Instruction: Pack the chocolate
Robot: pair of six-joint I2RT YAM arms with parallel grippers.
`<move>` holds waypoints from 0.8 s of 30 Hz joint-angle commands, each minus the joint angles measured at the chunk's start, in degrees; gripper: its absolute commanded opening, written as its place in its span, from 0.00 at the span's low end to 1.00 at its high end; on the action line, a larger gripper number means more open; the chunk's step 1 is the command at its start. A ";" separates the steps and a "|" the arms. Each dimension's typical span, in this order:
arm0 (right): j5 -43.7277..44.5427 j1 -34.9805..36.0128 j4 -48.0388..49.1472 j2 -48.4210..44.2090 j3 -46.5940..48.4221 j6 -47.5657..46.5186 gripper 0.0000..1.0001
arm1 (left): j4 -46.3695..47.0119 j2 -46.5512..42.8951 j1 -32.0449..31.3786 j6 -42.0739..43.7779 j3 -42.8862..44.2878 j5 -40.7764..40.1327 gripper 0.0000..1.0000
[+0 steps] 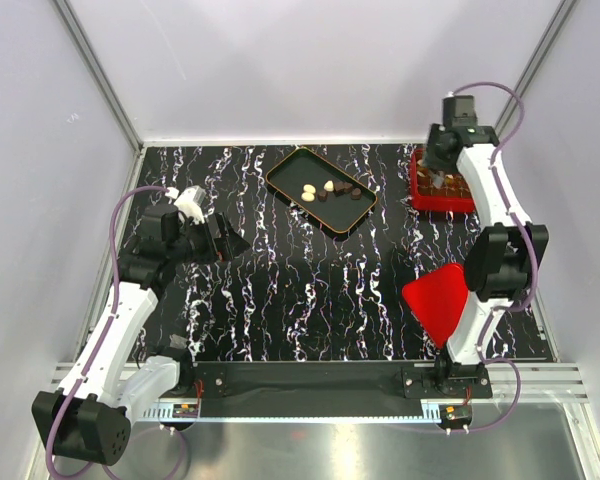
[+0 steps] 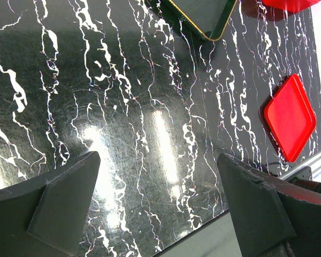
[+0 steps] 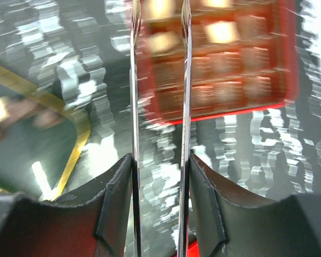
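Observation:
Several chocolates [image 1: 330, 190], cream and brown, lie in the black tray with an orange rim [image 1: 280, 172]. More chocolates [image 3: 222, 32] show blurred in the cells of the red gridded box [image 1: 442, 192]. My right gripper [image 1: 438, 168] hovers over that box. In the right wrist view the right gripper [image 3: 160, 160] is part open, with a thin metal blade on each finger; the two blades stand apart and run up over the red box [image 3: 219, 64]. I cannot tell whether the blade tips hold anything. My left gripper [image 2: 158, 158] hangs open and empty over bare table at the left.
The flat red lid [image 1: 438, 300] lies on the table by the right arm and also shows as the red lid [image 2: 290, 116] in the left wrist view. A corner of the tray [image 3: 69, 155] lies left of the right gripper. White walls enclose the marbled black table [image 1: 310, 290].

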 commanded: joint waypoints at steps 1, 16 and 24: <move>-3.76 8.93 2.04 -6.40 -1.56 0.21 0.50 | 1.94 -0.92 0.14 0.97 0.19 -0.50 0.99; -7.55 28.54 5.21 0.35 -6.58 -2.16 0.52 | 2.29 -0.74 0.14 0.88 0.37 -0.41 0.99; -7.28 30.48 6.53 2.28 -7.72 -1.72 0.52 | 2.29 -0.30 0.14 0.88 0.46 -0.06 0.99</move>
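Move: The brown chocolate beside the cream ovals in the black tray lies about 27 cm left of the right hand, 6 cm nearer the base and 7 cm below. Two brown pieces stand about 18 and 22 cm left of the hand, some 6 and 3 cm back; the lower cream oval is 30 cm left, 6 back. From the idle left hand, that chocolate is about 15 cm ahead and 20 cm right. Right hand, half open, sweeps 26 cm left from the red box, turning 35 degrees counter-clockwise, sinking over the tray. ##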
